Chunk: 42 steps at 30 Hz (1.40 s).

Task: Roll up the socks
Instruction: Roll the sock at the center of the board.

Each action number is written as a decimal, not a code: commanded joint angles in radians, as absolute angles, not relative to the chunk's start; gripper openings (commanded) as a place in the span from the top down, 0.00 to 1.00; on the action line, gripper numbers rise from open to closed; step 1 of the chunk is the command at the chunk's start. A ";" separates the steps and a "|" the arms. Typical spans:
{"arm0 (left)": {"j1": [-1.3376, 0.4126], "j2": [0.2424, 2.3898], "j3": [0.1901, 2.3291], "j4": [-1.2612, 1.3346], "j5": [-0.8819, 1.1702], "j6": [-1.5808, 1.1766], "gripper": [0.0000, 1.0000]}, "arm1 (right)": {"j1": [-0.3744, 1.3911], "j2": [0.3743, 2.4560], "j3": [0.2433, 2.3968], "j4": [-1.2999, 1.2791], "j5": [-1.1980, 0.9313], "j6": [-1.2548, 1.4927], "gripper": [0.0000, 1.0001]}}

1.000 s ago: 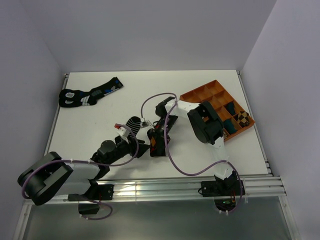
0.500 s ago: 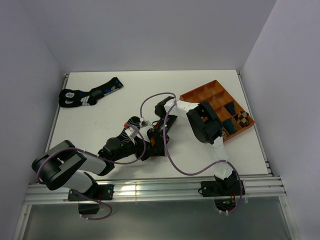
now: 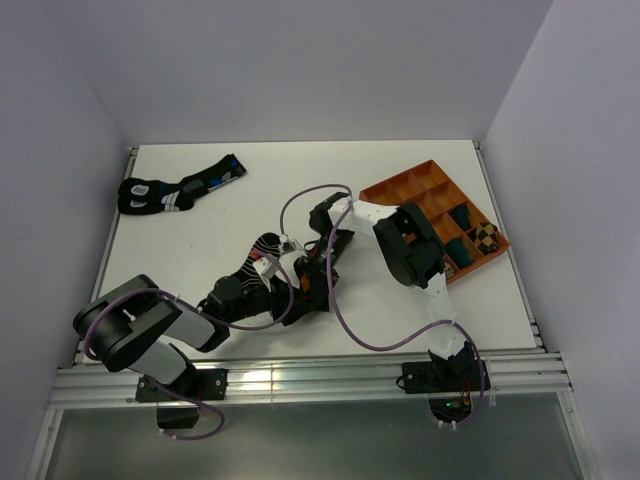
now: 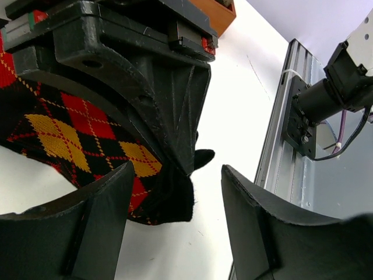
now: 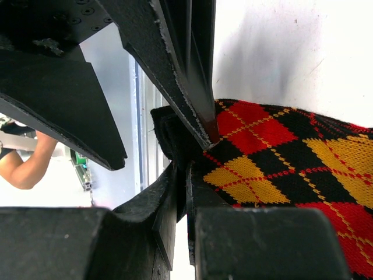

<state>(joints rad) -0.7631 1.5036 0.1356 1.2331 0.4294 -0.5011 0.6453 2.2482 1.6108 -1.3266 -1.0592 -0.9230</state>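
The argyle sock (image 5: pixel 280 157), black with red and orange diamonds, lies mid-table under both grippers (image 3: pixel 304 287). My right gripper (image 5: pixel 185 192) is shut on its black edge and comes down on it from above (image 3: pixel 314 280). My left gripper (image 4: pixel 175 216) (image 3: pixel 288 284) is open, with a finger on each side of the sock's dark tip (image 4: pixel 169 201) and touching nothing. It sits low, just left of the right gripper. The sock's diamond pattern (image 4: pixel 87 140) fills the left wrist view under the right gripper's body (image 4: pixel 134 70). The striped ankle sock (image 3: pixel 264 243) lies just behind the left wrist.
An orange compartment tray (image 3: pixel 400 190) with rolled bundles stands at the right. Black socks with blue and white marks (image 3: pixel 175 190) lie at the far left. An aluminium rail (image 3: pixel 350 365) runs along the near edge. A purple cable (image 3: pixel 340 310) loops beside the sock.
My left arm has reached right, up to the argyle sock and the right gripper, and its jaws have spread wider. The right gripper has kept its hold without moving.
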 commanded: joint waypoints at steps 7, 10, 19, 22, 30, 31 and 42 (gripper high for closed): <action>-0.785 1.517 0.158 1.206 0.433 -0.457 0.33 | 0.635 2.257 1.652 -1.440 -1.077 -0.959 0.87; -0.788 1.522 0.166 1.189 0.436 -0.453 0.34 | 0.635 2.256 1.655 -1.439 -1.077 -0.957 0.87; -0.792 1.532 0.181 1.160 0.402 -0.443 0.39 | 0.634 2.250 1.647 -1.440 -1.066 -0.959 0.88; -0.790 1.528 0.184 1.157 0.387 -0.443 0.42 | 0.632 2.252 1.646 -1.439 -1.066 -0.956 0.88; -0.790 1.537 0.212 1.140 0.385 -0.446 0.61 | 0.634 2.246 1.632 -1.428 -1.057 -0.953 0.88; -0.790 1.543 0.213 1.140 0.387 -0.446 0.65 | 0.632 2.246 1.632 -1.427 -1.057 -0.953 0.88; -0.793 1.549 0.202 1.158 0.399 -0.462 0.95 | 0.632 2.240 1.629 -1.405 -1.057 -0.936 0.88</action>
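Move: Hanging from the right fingertips, the cuff end of the argyle sock lies between the open left fingers, about 1 cm to the left hand's right, level with it fore and aft, and 2 cm below it. From the left hand, the rest of that sock lies some 9 cm ahead, 5 cm right and 4 cm below; the striped sock is roughly 9 cm ahead and 11 cm left. The cuff is already in the right pads. Sinking about 2 cm, the open left hand brings its fingers down around the cuff end just under the right fingertips, rolling some 5 degrees with its left side rising. Its fingers then close until nearly shut, pinching the cuff as the hand edges a little right, while the right hand stays almost in place and keeps its pinch. ##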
